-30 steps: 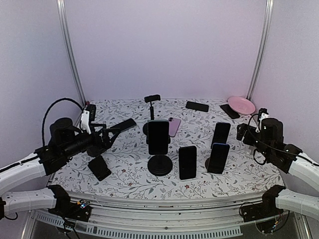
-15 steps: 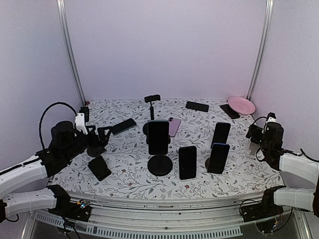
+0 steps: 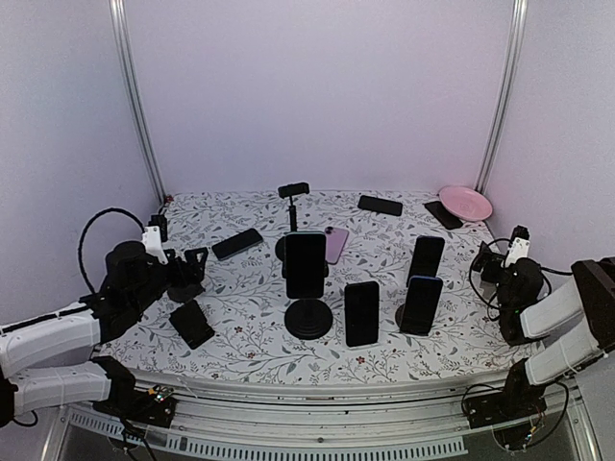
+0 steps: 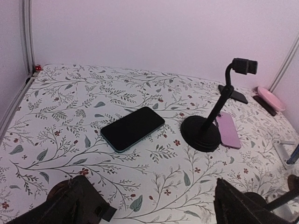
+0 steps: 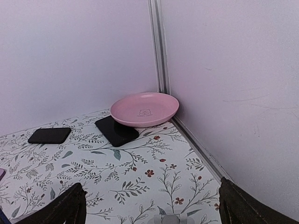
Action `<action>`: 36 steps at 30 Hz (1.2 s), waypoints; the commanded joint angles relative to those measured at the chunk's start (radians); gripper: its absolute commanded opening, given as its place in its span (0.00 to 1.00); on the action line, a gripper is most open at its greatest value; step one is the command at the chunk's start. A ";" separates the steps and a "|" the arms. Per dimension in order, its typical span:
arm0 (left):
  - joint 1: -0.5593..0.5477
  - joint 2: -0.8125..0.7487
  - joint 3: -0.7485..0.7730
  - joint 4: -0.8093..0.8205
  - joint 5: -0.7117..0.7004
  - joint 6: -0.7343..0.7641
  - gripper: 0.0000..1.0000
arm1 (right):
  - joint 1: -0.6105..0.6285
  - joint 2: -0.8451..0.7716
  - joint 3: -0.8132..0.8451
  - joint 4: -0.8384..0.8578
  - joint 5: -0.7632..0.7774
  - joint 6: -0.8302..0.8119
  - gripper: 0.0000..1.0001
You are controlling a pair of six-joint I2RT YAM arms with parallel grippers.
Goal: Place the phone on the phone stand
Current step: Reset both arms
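Observation:
A black phone [image 3: 305,263] stands upright in the round-based phone stand [image 3: 308,318] at the table's middle. An empty gooseneck stand [image 3: 291,193] rises behind it, with a pink phone [image 3: 336,244] lying by its base. A black phone [image 4: 132,128] lies flat ahead of my left gripper [image 3: 192,265], which is open and holds nothing; the gooseneck stand [image 4: 218,108] is to its right in the left wrist view. My right gripper [image 3: 486,259] is open and holds nothing at the right edge, facing the far right corner.
Three dark phones [image 3: 361,313] [image 3: 421,304] [image 3: 426,257] stand upright right of centre. An empty black phone stand is at the front left. At the back right, a pink plate [image 5: 145,108] rests partly on a black pad [image 5: 117,131], with another black phone [image 5: 49,135] lying flat nearby.
Both arms have drawn back and down toward the table's near sides. The left gripper moved left, away from the flat black phone, and the right arm folded toward the right edge.

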 commanded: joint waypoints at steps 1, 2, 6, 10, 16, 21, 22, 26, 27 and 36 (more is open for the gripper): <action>0.049 0.067 -0.016 0.102 -0.080 0.000 0.97 | -0.003 0.091 -0.036 0.318 -0.134 -0.092 1.00; 0.063 0.086 -0.014 0.108 -0.118 0.002 0.97 | -0.003 0.120 -0.043 0.363 -0.139 -0.093 0.99; 0.136 0.133 -0.012 0.175 -0.218 0.026 0.97 | 0.002 0.151 -0.043 0.387 -0.128 -0.121 0.99; 0.186 0.176 -0.017 0.301 -0.368 0.115 0.97 | 0.003 0.156 -0.009 0.335 -0.110 -0.120 0.99; 0.328 0.327 -0.045 0.542 -0.364 0.220 0.97 | -0.006 0.165 0.063 0.213 -0.130 -0.116 0.99; 0.371 0.475 -0.108 0.828 -0.303 0.273 0.97 | -0.007 0.167 0.078 0.188 -0.135 -0.115 0.99; 0.370 0.483 -0.122 0.865 -0.274 0.308 0.97 | -0.007 0.166 0.078 0.187 -0.135 -0.115 0.99; 0.404 0.636 -0.251 1.331 -0.159 0.372 0.97 | -0.007 0.166 0.078 0.187 -0.135 -0.117 0.99; 0.403 0.635 -0.257 1.308 -0.095 0.369 0.97 | -0.007 0.166 0.078 0.187 -0.136 -0.117 0.99; 0.386 0.699 -0.124 1.136 -0.104 0.400 0.97 | -0.007 0.167 0.078 0.187 -0.136 -0.117 0.99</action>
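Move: The stand with the phone on it is about 35 cm to the left hand's right, 10 cm nearer the base and 6 cm higher. From this hand a folded stand lies some 17 cm below, 2 cm ahead and 4 cm left; a flat dark phone is 19 cm ahead, 11 cm right, also on the table. The phone on its stand is roughly 57 cm left of the right hand, 14 cm back and 9 cm higher. Swing the open, empty left gripper about 15 cm left, out over the folded stand and away from the phone on its stand, reaching some 5 cm farther forward and dipping slightly; turn it counter-clockwise and tip its fingers up to level. Ease the open right gripper a few centimetres forward, left and up into its rest pose, then hold it there. ##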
